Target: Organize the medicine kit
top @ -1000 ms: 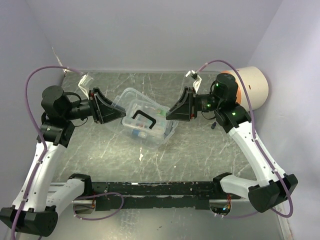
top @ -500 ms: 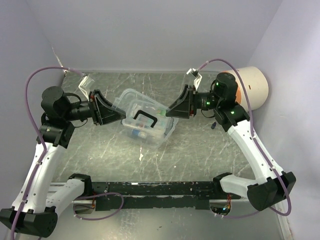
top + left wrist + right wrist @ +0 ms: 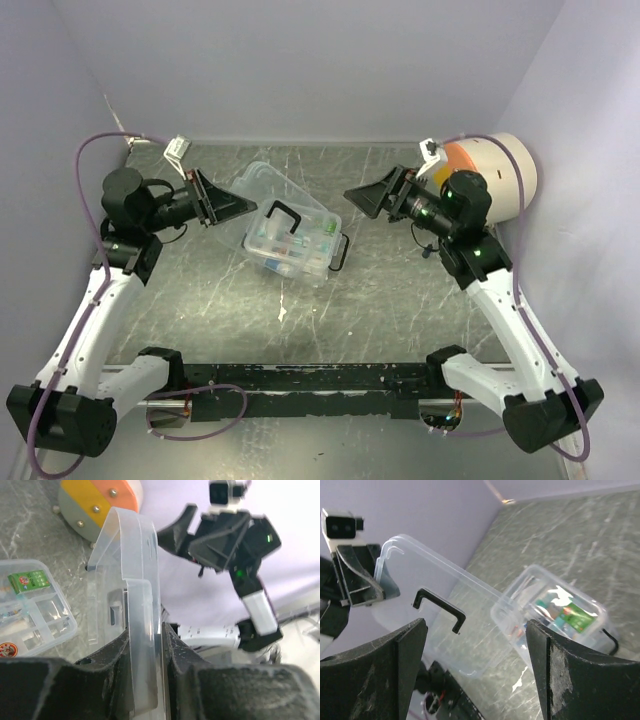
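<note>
The medicine kit [image 3: 300, 248] is a clear box on the table's middle, its divided tray holding small packets. Its clear lid [image 3: 262, 188] with the black handle [image 3: 283, 213] stands swung up on the left. My left gripper [image 3: 244, 207] is shut on the lid's edge; in the left wrist view the lid [image 3: 131, 575] sits pinched in the left gripper [image 3: 146, 632], with the tray [image 3: 35, 612] lower left. My right gripper [image 3: 362, 197] hangs open to the right of the kit, touching nothing. The right gripper [image 3: 475, 626] looks at the lid [image 3: 440, 630], handle [image 3: 440, 608] and box [image 3: 555, 612].
A large cream-and-orange cylinder [image 3: 503, 170] lies at the back right corner, also seen as the cylinder [image 3: 100, 500] behind the lid. The black wire latch [image 3: 340, 254] hangs off the box's right end. A small white scrap [image 3: 282, 313] lies on the table in front of the kit.
My right gripper has opened and drawn back to the right, away from the kit. My left gripper has tightened on the lid and swung it up and leftward.
</note>
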You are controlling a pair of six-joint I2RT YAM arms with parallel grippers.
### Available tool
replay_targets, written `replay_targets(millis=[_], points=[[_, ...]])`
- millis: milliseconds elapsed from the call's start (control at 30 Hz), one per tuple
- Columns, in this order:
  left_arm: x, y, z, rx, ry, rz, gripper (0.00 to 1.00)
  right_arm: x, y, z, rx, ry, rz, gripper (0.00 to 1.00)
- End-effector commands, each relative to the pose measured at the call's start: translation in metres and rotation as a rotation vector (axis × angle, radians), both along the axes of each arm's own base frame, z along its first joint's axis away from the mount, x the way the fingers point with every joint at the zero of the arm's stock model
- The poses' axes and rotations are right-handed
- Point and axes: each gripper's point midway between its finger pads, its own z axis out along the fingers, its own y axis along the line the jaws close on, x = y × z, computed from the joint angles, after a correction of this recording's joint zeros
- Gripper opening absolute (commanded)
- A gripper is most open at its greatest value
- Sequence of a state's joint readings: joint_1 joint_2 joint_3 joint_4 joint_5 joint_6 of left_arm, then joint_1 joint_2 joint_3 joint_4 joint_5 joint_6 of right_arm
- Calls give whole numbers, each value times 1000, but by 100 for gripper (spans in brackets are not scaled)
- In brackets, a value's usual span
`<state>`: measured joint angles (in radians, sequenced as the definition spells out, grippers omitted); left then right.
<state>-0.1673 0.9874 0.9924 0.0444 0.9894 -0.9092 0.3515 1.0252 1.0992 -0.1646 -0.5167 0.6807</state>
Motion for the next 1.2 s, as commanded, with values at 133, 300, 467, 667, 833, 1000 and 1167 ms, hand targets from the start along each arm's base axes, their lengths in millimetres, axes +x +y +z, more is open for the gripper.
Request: replay_targets(millis=[133,300,467,667,833,1000,1167], points=[[47,7,12,-290,260,192,21,8,-14,-44,182,139,-162,80],[54,11,29,-475,347,183,21,0,2,-60,331,243,-71,80],[60,13,32,-526,392,204,20,-4,14,-51,453,240,32,81],[61,12,31,-562,419,192,22,-6,26,-36,590,263,145,77],[62,11,23,-563,440,185,23,-4,34,-28,623,265,177,69],[61,6,13,-516,449,171,26,-2,38,-30,631,254,195,49],[59,3,-19,-408,483,193,37,-1,35,-54,654,271,171,34]])
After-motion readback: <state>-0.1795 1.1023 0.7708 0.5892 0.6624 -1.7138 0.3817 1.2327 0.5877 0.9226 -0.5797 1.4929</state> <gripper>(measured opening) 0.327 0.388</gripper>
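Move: The clear lid is already in the left fingers, its middle with the black handle about 8 cm to that hand's right, level fore and aft and some 5 cm lower. From the open, empty right hand the lid's middle lies roughly 17 cm left, 2 cm back and 4 cm below. The box of medicines stands about 16 cm left of the right hand, 4 cm ahead and 24 cm below; the green packet inside is 6 cm left, 8 cm ahead, 20 cm down. The lid is carried forward some 7 cm above the box in the left fingers' continuing grip, while that wrist tilts it about 40 degrees, swinging its free right end up. The right hand dips about 10 cm, comes back up half of that while easing left towards the lid's right end, rolls its left side up some 35 degrees and closes its wide-open fingers around the edge there. ##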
